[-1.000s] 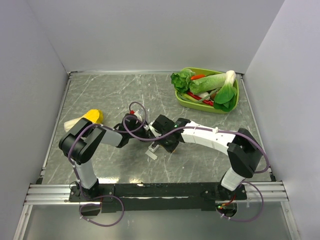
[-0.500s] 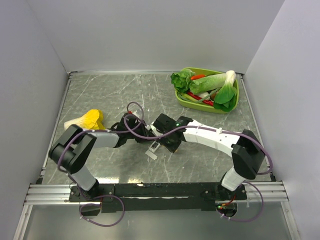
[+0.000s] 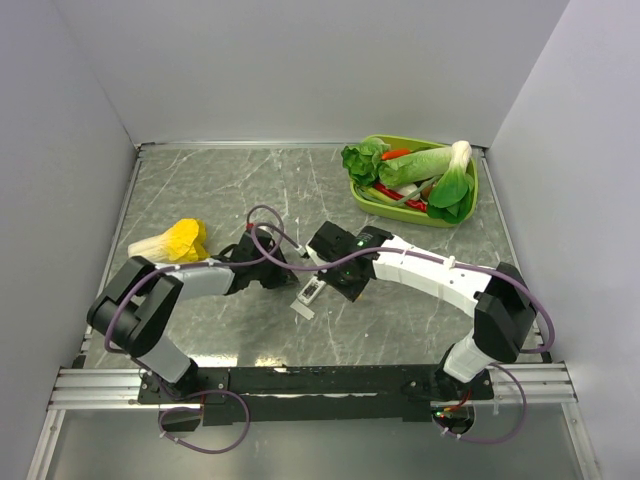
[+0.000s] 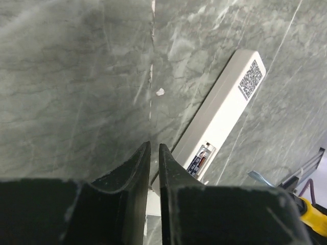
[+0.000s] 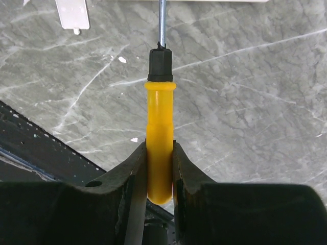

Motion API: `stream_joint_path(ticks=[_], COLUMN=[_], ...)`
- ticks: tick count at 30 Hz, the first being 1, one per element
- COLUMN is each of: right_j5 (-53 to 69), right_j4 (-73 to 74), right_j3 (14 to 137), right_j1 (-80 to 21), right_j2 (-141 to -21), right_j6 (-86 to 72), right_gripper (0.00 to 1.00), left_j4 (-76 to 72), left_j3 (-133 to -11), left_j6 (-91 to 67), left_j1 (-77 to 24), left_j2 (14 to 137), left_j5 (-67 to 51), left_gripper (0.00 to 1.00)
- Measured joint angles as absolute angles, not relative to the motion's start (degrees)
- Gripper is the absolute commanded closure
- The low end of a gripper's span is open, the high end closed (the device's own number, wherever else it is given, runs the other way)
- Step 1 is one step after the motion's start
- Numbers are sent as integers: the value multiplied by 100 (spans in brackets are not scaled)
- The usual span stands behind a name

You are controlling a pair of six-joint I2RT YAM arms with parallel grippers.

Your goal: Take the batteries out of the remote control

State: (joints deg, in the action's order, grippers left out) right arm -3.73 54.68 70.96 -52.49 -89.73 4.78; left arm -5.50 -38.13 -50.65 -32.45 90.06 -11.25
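The white remote control (image 4: pixel 225 107) lies back-up on the marble table, a QR label at its far end. One dark and reddish battery (image 4: pixel 201 160) sits in its recess, just right of my left gripper (image 4: pixel 154 145). The left fingers stand almost together with nothing between them, beside the remote's near end. My right gripper (image 5: pixel 159 145) is shut on the yellow handle of a screwdriver (image 5: pixel 159 117), whose shaft points toward the remote. From above, the two grippers meet at the remote (image 3: pixel 312 289) in mid-table.
A small flat white cover piece (image 5: pixel 73 13) lies on the table left of the screwdriver shaft. A green tray (image 3: pixel 470 205) of vegetables stands at the back right. A yellow vegetable (image 3: pixel 175 240) lies at the left. The black base rail (image 5: pixel 30 148) runs near the right wrist.
The left arm has stretched, carrying its gripper a little to the left. The right gripper with the screwdriver has risen slightly.
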Motion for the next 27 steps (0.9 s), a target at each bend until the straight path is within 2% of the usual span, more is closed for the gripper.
stream_joint_path(ticks=[13, 14, 15, 19, 24, 27], right_j5=[-366, -366, -366, -314, 34, 257], right_j4=[5728, 5745, 5758, 5756, 5529, 5315], right_j3=[7148, 7148, 7148, 7153, 7089, 6960], right_j1=[-5247, -5245, -5236, -5190, -5063, -4930], right_j2=[-9026, -9026, -9026, -9024, -8947, -8739], right_j6=[567, 578, 585, 589, 589, 552], right_gripper=[100, 100, 100, 100, 100, 100], left_j4=[-1531, -1577, -1601, -1461, -1461, -1778], left_j3=[-3507, -3459, -3424, -3387, -3205, -2886], left_j6=[-5384, -5439, -5478, -5564, -5544, -5594], left_j1=[-3524, -3533, -3535, -3535, -3494, -3468], left_j2=[9325, 9323, 9312, 8947, 7802, 7102], left_j5=[-1933, -1981, -2012, -1935, -1566, -1487], left_gripper=[82, 80, 71, 52, 41, 39])
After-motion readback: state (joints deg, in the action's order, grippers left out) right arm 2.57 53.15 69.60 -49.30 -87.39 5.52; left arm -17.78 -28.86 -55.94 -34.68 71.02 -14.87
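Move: From the left hand the remote's middle is about 5 cm to the right, level fore and aft and about 1 cm lower; its open battery end reaches back past the fingertips. The battery cover lies roughly 6 cm back and 1 cm right, 2 cm lower. The yellow screwdriver handle, held in the right gripper, is about 11 cm right, 5 cm back and 7 cm up. The right hand has the remote's middle some 5 cm ahead, 6 cm left and 9 cm below. Sweep the left gripper low over the table, right and back by about 3 cm each way, pushing the remote's battery end sideways with the nearly shut fingers. Then lift it away nearly 10 cm, drifting slightly forward and left, opening the fingers widely and tilting them down as it rises. Keep the right gripper's hold on the screwdriver, nearly in place above the table. ##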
